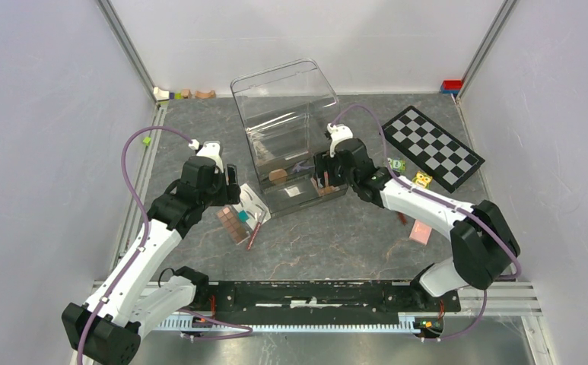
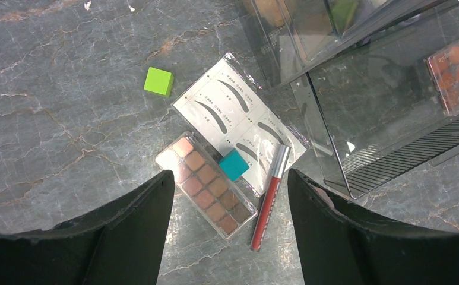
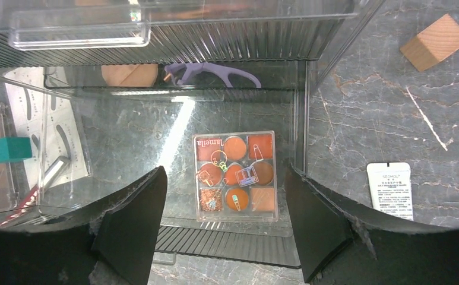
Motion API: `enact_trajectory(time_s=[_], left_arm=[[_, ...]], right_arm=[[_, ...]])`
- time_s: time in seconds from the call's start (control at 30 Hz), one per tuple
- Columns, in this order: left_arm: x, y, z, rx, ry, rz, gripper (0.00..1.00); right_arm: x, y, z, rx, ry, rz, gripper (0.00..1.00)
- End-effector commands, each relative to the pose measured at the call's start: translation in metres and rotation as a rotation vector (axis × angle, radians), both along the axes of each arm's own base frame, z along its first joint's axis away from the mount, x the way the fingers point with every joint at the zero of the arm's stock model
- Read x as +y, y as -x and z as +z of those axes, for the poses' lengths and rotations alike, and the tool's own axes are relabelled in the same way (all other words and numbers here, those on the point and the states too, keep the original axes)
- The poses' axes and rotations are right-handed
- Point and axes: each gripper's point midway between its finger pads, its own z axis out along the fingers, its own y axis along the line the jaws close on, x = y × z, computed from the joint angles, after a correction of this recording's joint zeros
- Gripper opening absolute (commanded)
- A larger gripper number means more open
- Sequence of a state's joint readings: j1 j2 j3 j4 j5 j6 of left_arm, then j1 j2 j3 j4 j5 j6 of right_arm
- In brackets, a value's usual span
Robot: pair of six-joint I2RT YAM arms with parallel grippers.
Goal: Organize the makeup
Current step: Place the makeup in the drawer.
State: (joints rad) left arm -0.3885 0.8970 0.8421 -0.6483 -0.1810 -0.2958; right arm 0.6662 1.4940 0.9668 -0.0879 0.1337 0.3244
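A clear acrylic organizer stands mid-table. My left gripper hangs open above a long brown eyeshadow palette, a red pencil and a white eyebrow card, touching none of them. A teal cube rests on the palette and card. My right gripper is open at the organizer's front, with a square orange palette lying flat on the bottom tray well below its fingers. Lilac scissors and a peach sponge lie further inside.
A checkerboard lies at the back right, with small toys beside it. A pink compact sits under the right arm. There is a white sachet and a wooden block right of the organizer, and a green cube left of the card.
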Motion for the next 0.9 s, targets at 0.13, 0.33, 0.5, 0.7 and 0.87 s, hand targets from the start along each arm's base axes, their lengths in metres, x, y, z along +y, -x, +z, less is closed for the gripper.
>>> enact_trajectory(time_s=[0.13, 0.33, 0.5, 0.7, 0.87], left_arm=[[0.0, -0.007, 0.011, -0.049, -0.017, -0.019, 0.77], [0.0, -0.007, 0.011, -0.048, -0.016, -0.021, 0.77], [-0.001, -0.007, 0.011, -0.045, -0.013, -0.024, 0.77], [0.0, -0.007, 0.01, -0.045, -0.015, -0.023, 0.77], [-0.001, -0.007, 0.009, -0.039, -0.015, -0.026, 0.77]], right_arm=[[-0.035, 0.004, 0.06, -0.129, 0.043, -0.093, 0.78], [-0.121, 0.029, 0.041, -0.087, 0.234, -0.299, 0.78], [-0.189, 0.044, -0.008, 0.059, 0.24, -0.409, 0.78], [-0.202, 0.065, -0.068, 0.252, 0.243, -0.365, 0.78], [-0.216, 0.068, -0.095, 0.337, 0.246, -0.382, 0.79]])
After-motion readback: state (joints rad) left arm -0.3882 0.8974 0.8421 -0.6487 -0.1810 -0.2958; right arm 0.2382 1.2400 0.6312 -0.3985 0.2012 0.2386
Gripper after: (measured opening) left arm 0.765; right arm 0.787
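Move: The dark lip gloss that the open right hand heads for lies some 22 cm to its right, about 5 cm back and 12 cm below. From that hand the cream tube is about 14 cm right and 1 cm ahead. The pink spray bottle sits roughly 9 cm right of the lip gloss and 2 cm farther out, the pink box 8 cm right of it and 7 cm nearer. From the left hand the lip gloss lies some 50 cm right and 9 cm ahead, 16 cm down. Leaving the palette already lying in the open drawer, the right hand rises about 6 cm while starting to swing right, then sweeps on away from the drawer, some 21 cm rightward in all and 7 cm back. From the top of that arc it drops about 15 cm towards the lip gloss, fingers staying wide open, while the wrist turns clockwise some 25 degrees and tips to point more steeply down; it is still just above the lip gloss at the end, touching nothing. ##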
